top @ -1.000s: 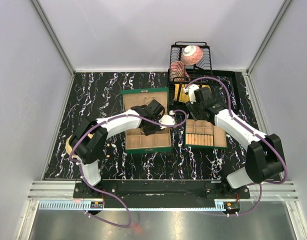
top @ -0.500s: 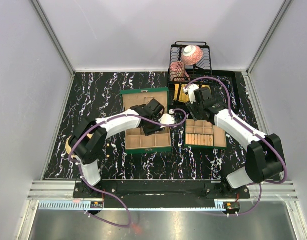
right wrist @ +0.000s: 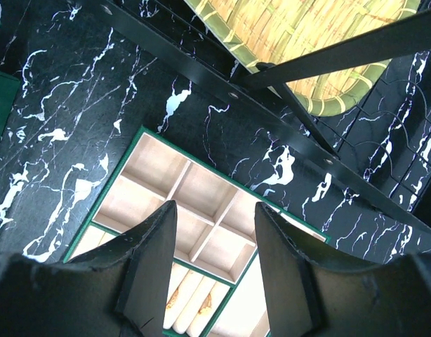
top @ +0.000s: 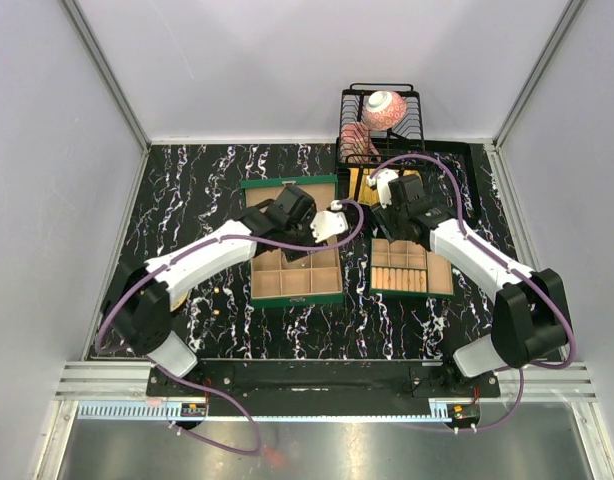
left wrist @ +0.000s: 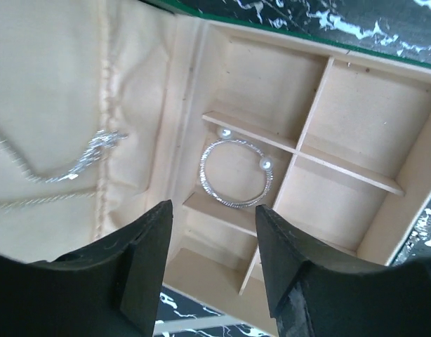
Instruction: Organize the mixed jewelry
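The mixed jewelry shows in the left wrist view. A thin silvery hoop (left wrist: 234,173) with two pearl ends lies in a compartment of the left green box (top: 293,297). A fine silver chain (left wrist: 68,165) rests on the beige lid lining. My left gripper (left wrist: 212,210) hangs open and empty above that box (left wrist: 356,133), near the hinge, and in the top view the left gripper (top: 312,232) sits over the box's back part. My right gripper (right wrist: 215,207) is open and empty above the right green box (right wrist: 142,133), whose far compartments look bare. From above, the right gripper (top: 385,220) is at that box's far edge.
A black wire dish rack (top: 380,125) stands behind the right box, holding a pink bowl (top: 384,108) and a woven bamboo plate (right wrist: 300,42). Its black bars (right wrist: 321,60) cross close over the right gripper. Beige ring rolls (right wrist: 191,309) with gold rings fill the right box's near row.
My left gripper has lifted off the tray compartments and moved back toward the lid, its elbow swinging down to the left. The right arm has stayed put.
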`<state>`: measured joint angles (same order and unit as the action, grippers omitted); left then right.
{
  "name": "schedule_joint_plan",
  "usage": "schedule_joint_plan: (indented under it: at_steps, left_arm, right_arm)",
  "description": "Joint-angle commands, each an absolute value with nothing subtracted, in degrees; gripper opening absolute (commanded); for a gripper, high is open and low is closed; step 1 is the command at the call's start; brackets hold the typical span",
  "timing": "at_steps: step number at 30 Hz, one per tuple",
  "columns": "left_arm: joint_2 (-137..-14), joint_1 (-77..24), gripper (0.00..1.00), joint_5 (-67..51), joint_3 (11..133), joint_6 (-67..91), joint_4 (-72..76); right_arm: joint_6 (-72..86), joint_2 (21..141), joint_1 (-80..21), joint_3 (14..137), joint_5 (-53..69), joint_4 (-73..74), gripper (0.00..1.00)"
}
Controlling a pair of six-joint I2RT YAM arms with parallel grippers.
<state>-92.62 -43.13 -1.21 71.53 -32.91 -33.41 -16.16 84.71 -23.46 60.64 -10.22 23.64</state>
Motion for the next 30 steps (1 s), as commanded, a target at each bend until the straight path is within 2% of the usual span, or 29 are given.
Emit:
schedule_joint_plan:
  at_steps: [1, 8, 17, 24, 30]
  left_arm:
    - [-84.0, -41.7, 0.58, -1.5, 69.5, -31.3, -32.9]
    - [-70.3, -31.2, 0.61, -6.8, 64.8, -30.1, -41.3]
    - [-60.0, -15.5, 0.61, -11.8, 54.6, -35.5, -47.4]
    - [-60.6, -10.8, 0.58, -12.8, 46.1, -40.3, -43.7]
    - [-65.7, -9.2, 0.58, -11.7, 41.5, -42.2, -37.4]
  right_arm:
    - [-17.6, 81.2, -22.9, 60.3, -6.8, 23.4, 0.55]
    - [-20.5, 76.3, -23.0, 59.3, -3.4, 26.7, 0.55]
    - [-20.0, 75.1, -23.0, 59.2, -0.2, 27.7, 0.54]
    - [-19.9, 75.5, -23.0, 58.9, 2.6, 27.7, 0.53]
    - [-20.8, 73.7, -23.0, 58.0, 2.6, 27.9, 0.53]
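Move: The small gold ring lies on the marble to the left of the open jewelry box, about 19 cm left of the left hand, some 6 cm back and 12 cm below. A second ring is about 5 cm nearer the base than the first, and the plate's middle is roughly 13 cm to the first ring's left; the bracelet lies in its compartment, 2 cm ahead of the left hand, 2 cm right and 10 cm below. From the right hand, the first ring is about 53 cm left and 9 cm back. The empty left hand, fingers staying open, climbs about 7 cm clear of the jewelry box, then swings left some 21 cm, out past the box's left side and drawing back about 7 cm, before sinking towards the first ring, the wrist turning roughly 20 degrees counter-clockwise and nothing being touched. Meanwhile the open right hand eases back and up about 3 cm each with a slight leftward drift, still above the ring tray and turning some 10 degrees counter-clockwise. ##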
